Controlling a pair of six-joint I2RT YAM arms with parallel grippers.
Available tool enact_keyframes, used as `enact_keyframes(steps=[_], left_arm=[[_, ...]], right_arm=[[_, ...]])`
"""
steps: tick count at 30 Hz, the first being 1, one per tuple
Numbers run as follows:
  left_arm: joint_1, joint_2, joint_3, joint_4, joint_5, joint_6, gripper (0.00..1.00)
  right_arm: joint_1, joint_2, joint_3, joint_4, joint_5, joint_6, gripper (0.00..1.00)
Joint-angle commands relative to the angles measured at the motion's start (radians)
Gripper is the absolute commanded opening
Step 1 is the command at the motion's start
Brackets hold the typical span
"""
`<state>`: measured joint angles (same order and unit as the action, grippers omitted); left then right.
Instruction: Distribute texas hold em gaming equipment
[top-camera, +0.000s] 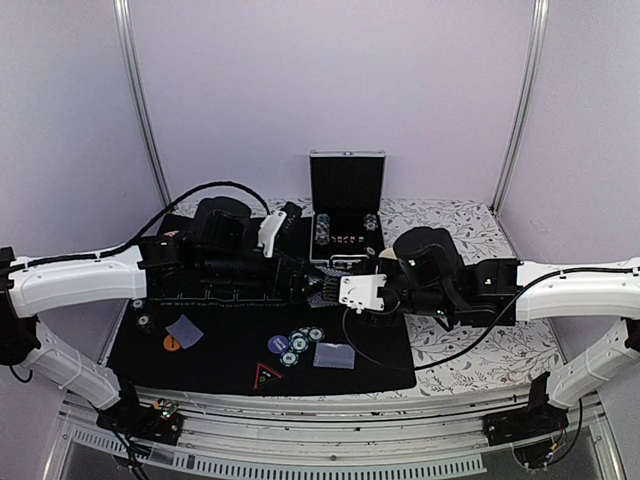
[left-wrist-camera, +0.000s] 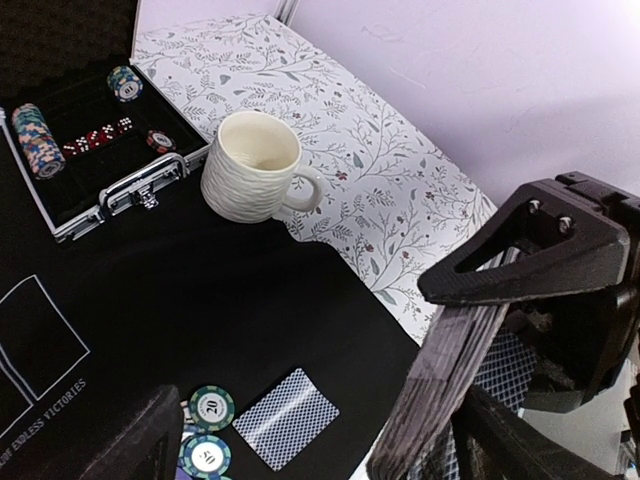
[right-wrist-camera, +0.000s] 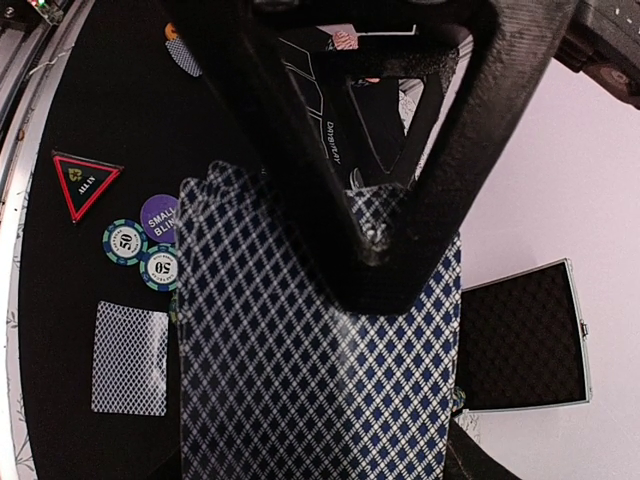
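My right gripper (right-wrist-camera: 375, 285) is shut on a deck of blue-grey diamond-backed playing cards (right-wrist-camera: 320, 380), held above the black mat (top-camera: 230, 365). In the left wrist view the deck (left-wrist-camera: 445, 385) shows edge-on, close to the right side of my open left gripper (left-wrist-camera: 320, 450), which has the deck's end between its fingers. In the top view both grippers meet over the mat's far edge, near the deck (top-camera: 322, 295). Single cards (top-camera: 184, 330) (top-camera: 334, 355) lie face down on the mat. Green-and-white chips (top-camera: 300, 342), a purple button (top-camera: 278, 344), an orange button (top-camera: 172, 342) and a black button (top-camera: 146, 322) lie there too.
An open metal case (top-camera: 347, 210) with chip rolls and dice stands behind the mat. A cream mug (left-wrist-camera: 255, 165) sits beside the case at the mat's edge. A red-edged triangular marker (top-camera: 267, 376) lies near the mat's front. A floral cloth (top-camera: 480, 350) covers the table to the right.
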<state>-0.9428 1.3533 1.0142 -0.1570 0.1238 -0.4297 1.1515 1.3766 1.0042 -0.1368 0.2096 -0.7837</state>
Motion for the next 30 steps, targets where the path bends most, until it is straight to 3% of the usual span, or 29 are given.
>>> enact_keyframes(steps=[1,6,11,22,30], left_arm=[[-0.016,0.001,0.026,-0.048,-0.031,0.027,0.90],[-0.014,-0.029,0.014,-0.072,-0.051,0.036,0.81],[-0.013,-0.052,0.006,-0.090,-0.069,0.040,0.79],[-0.013,-0.090,-0.007,-0.036,0.039,0.033,0.89],[-0.013,-0.063,-0.016,-0.052,0.098,0.000,0.65]], right_arm=[[0.008,-0.003,0.022,0.039,-0.005,-0.002,0.55],[0.009,-0.014,0.013,0.040,0.002,-0.003,0.55],[0.009,-0.024,0.004,0.044,0.004,0.001,0.55],[0.009,-0.026,0.001,0.051,0.003,0.004,0.55],[0.008,-0.024,-0.002,0.059,0.002,0.004,0.55]])
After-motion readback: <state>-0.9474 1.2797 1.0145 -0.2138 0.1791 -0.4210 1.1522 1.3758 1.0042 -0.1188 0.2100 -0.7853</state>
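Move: Some 4 cm to the left hand's right and 2 cm back, about level with it, is the deck that the right hand holds; its middle lies roughly 3 cm to the left of the right hand point. On the table about 20 cm below, the laid card is 9 cm back and 4 cm to the right of the left hand, the blue-green chips 6 cm back and 3 cm to its left, and the mug 10 cm ahead and 18 cm to its right. Working at the free end of the deck, the left hand first eases about 1 cm left, then draws back and up by some 2 cm each, its back finger beside the patterned face. Its fingers narrow by roughly a quarter, with the deck's end between them but not yet clamped. The right hand keeps its grip and stays put. ##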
